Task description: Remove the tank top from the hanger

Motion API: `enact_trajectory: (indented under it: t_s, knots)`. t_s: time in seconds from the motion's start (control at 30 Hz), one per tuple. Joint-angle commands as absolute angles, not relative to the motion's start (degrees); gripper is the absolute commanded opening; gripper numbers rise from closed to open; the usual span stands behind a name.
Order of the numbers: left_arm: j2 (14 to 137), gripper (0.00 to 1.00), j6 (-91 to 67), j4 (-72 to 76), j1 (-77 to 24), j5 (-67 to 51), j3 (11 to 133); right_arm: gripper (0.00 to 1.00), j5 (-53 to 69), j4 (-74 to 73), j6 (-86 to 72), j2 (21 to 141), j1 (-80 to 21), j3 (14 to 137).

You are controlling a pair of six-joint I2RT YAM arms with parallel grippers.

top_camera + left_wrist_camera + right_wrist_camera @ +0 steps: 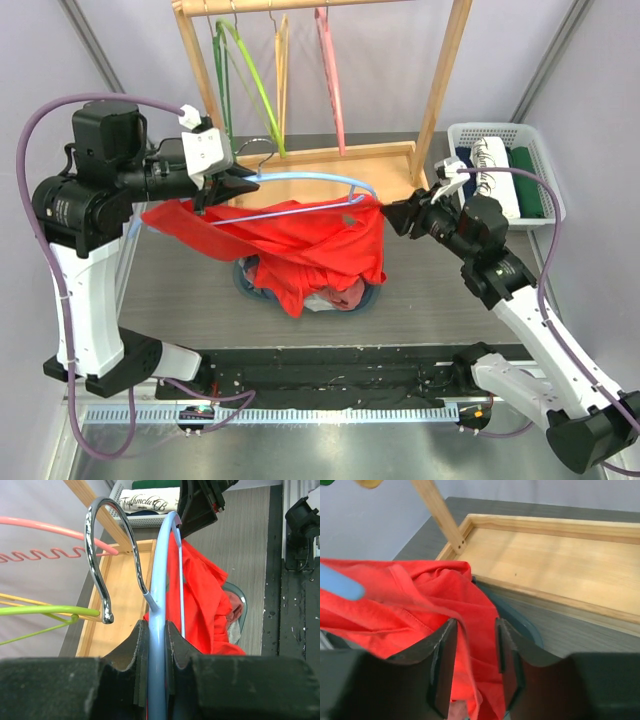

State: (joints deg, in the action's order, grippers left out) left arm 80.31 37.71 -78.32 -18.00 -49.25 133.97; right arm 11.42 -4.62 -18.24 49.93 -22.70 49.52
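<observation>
A red tank top [300, 245] hangs over a light blue hanger [310, 180] held above the table's middle. At the hanger's neck, just below its metal hook [97, 555], my left gripper [215, 190] is shut on the blue bar [159, 580]. Red cloth [205, 605] drapes off to the front of the bar. At the garment's right edge my right gripper [390, 215] stands open. A fold of red fabric [395, 605] runs loosely between its parted jaws [475, 630] and lies against the left pad. The hanger's blue tip [337, 582] shows at the left.
Behind stands a wooden rack with a base tray [330, 160], carrying green [250, 80], yellow and pink [330, 70] hangers. A white basket [505, 175] of folded clothes sits at back right. Under the tank top is a dark round bin [345, 295] of clothes.
</observation>
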Motion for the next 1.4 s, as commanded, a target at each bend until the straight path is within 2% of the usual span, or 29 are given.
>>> enact_trajectory:
  t_s: [0.0, 0.03, 0.13, 0.23, 0.43, 0.63, 0.9, 1.07, 1.37]
  knots:
    - [81.64, 0.0, 37.35, -76.91, -17.84, -53.08, 134.56, 0.55, 17.77, -8.69, -7.77, 47.05, -24.25, 54.4]
    - [82.26, 0.0, 37.09, -76.47, -17.84, -53.52, 134.39, 0.62, 16.88, -9.31, -6.08, 45.02, -24.69, 53.97]
    - [84.11, 0.0, 35.95, -74.8, -17.84, -54.75, 133.77, 0.71, 15.38, -13.06, -0.37, 40.44, -24.7, 56.75]
    - [85.34, 0.0, 35.51, -73.04, -17.75, -55.72, 133.68, 0.73, 16.69, -19.92, 5.77, 39.2, -24.7, 62.72]
    - [86.31, 0.0, 38.93, -74.35, -18.19, -60.46, 130.88, 0.74, 23.1, -22.77, 9.49, 40.25, -24.61, 70.65]
    - [86.66, 0.0, 46.05, -79.97, -23.37, -59.32, 129.46, 0.73, 35.57, -24.08, 9.41, 50.79, -24.7, 79.62]
    - [86.13, 0.0, 50.18, -85.51, -25.14, -60.64, 130.25, 0.73, 45.87, -24.96, 4.85, 55.72, -24.78, 82.88]
    - [85.78, 0.0, 48.7, -83.5, -25.66, -59.06, 127.45, 0.74, 47.81, -25.13, 2.72, 56.16, -25.05, 84.02]
    - [85.69, 0.0, 44.48, -81.65, -26.1, -63.28, 128.23, 0.75, 50.01, -28.38, 4.3, 58.62, -27.24, 85.25]
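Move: The hanger's bare right end lies about 12 cm above the right hand, 5 cm to its left and 5 cm nearer the robot, while the fingers are still at the red cloth. From that hand the tank top's middle is some 14 cm left, 6 cm back and 4 cm lower; the green tray is 20 cm left, 5 cm ahead, 28 cm below. From the left hand, which holds the hanger beside its hook, the bare end lies about 20 cm right, 4 cm ahead and 5 cm lower. Up and back, some 14 cm and 11 cm, the right hand leaves the cloth, its fingers springing wide open, with a dip midway; it also shifts left and turns about 40 degrees counter-clockwise to bring the open jaws around the hanger's free end. The left hand keeps its pinch and carries the hanger right and down, about 6 cm each, swinging it clockwise, with a brief push forward and back. ##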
